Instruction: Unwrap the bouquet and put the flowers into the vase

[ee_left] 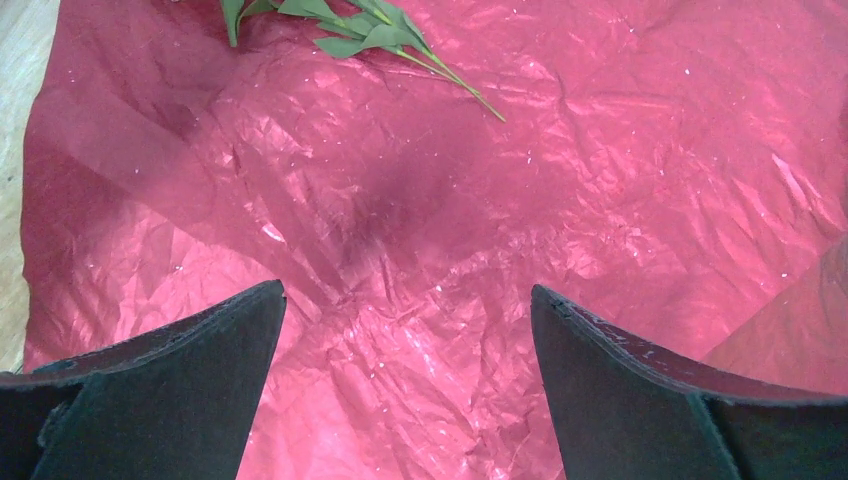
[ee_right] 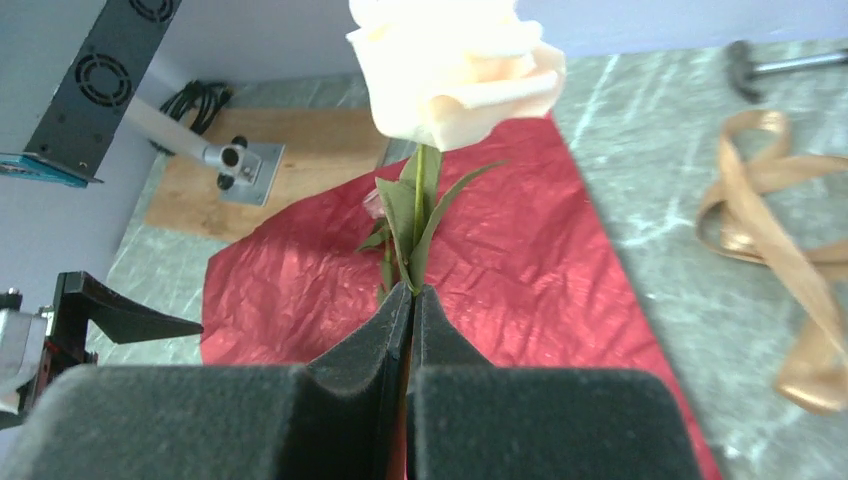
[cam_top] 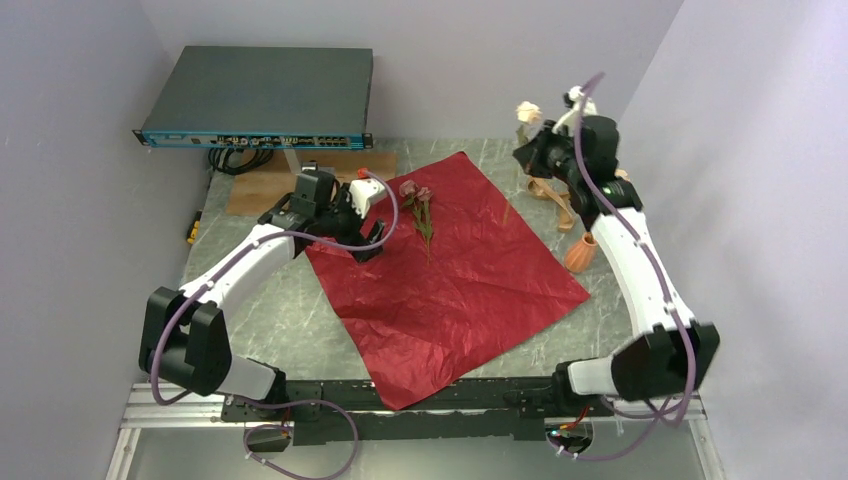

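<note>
The bouquet's dark red wrapping paper (cam_top: 450, 265) lies spread flat on the table. Two small pink roses (cam_top: 416, 195) on green stems rest on its far part; their leaves (ee_left: 370, 35) show at the top of the left wrist view. My left gripper (cam_top: 368, 238) (ee_left: 405, 290) hovers open over the paper's left corner with nothing between its fingers. My right gripper (cam_top: 527, 150) (ee_right: 412, 290) is raised at the back right, shut on the stem of a cream rose (cam_top: 528, 113) (ee_right: 455, 65) held upright. The orange vase (cam_top: 581, 254) stands by the paper's right edge, beside the right arm.
A loose tan ribbon (cam_top: 553, 195) (ee_right: 790, 260) lies on the table behind the vase. A grey network switch (cam_top: 260, 95) sits on a stand at the back left, over a wooden board (cam_top: 262, 190) and cables (cam_top: 240, 157). Walls close in on both sides.
</note>
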`<state>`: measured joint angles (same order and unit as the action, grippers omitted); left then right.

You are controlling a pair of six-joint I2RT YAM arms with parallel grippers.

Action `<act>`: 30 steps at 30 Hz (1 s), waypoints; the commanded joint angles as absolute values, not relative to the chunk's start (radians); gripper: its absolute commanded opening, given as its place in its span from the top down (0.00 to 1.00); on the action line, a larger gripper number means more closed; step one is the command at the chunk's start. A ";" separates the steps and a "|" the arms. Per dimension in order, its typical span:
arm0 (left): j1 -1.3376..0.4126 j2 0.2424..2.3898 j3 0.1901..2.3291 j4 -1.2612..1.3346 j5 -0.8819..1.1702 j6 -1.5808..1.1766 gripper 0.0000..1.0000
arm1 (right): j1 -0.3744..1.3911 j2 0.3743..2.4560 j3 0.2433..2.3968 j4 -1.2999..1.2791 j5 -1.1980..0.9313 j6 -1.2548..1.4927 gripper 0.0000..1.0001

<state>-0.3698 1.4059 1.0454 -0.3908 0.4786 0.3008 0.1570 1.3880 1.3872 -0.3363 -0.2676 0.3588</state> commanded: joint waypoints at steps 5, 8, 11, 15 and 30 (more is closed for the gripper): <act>-0.370 1.464 1.121 -0.336 0.553 0.242 0.01 | 0.044 1.055 1.204 -0.198 -0.105 0.293 1.00; -0.371 1.484 1.137 -0.326 0.557 0.220 0.01 | -0.011 0.995 1.184 -0.230 -0.035 0.275 1.00; -0.372 1.500 1.152 -0.323 0.563 0.202 0.01 | -0.073 0.925 1.110 -0.183 0.029 0.245 1.00; -0.374 1.509 1.164 -0.322 0.560 0.193 0.01 | -0.135 0.863 1.026 -0.122 0.086 0.183 1.00; -0.379 1.509 1.153 -0.305 0.555 0.190 0.01 | -0.285 0.881 0.803 0.207 0.072 0.104 1.00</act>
<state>-0.3744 1.5051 1.1225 -0.3374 0.5304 0.1963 -0.2707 0.8581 0.8173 0.0498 0.0776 0.1257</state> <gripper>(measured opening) 0.992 0.010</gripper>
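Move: Far off to the right and below is the vase, about 18 cm right of the right hand, 11 cm back and some 25 cm lower. The ribbon lies roughly 7 cm ahead and 15 cm right of the right hand, and the two roses left on the paper lie about level with it and 18 cm left, both some 30 cm down. From the open left hand those roses are about 8 cm ahead, 10 cm right and 14 cm down; the vase is roughly 46 cm right. Keeping the white rose pinched, the right hand swings about 23 cm right and some 9 cm back towards the vase, arching up about 7 cm and sinking again to its starting height while the wrist turns some 40 degrees clockwise and the fingers tip up towards level. The left hand, open and empty, eases about 3 cm forward and right towards the remaining roses. ##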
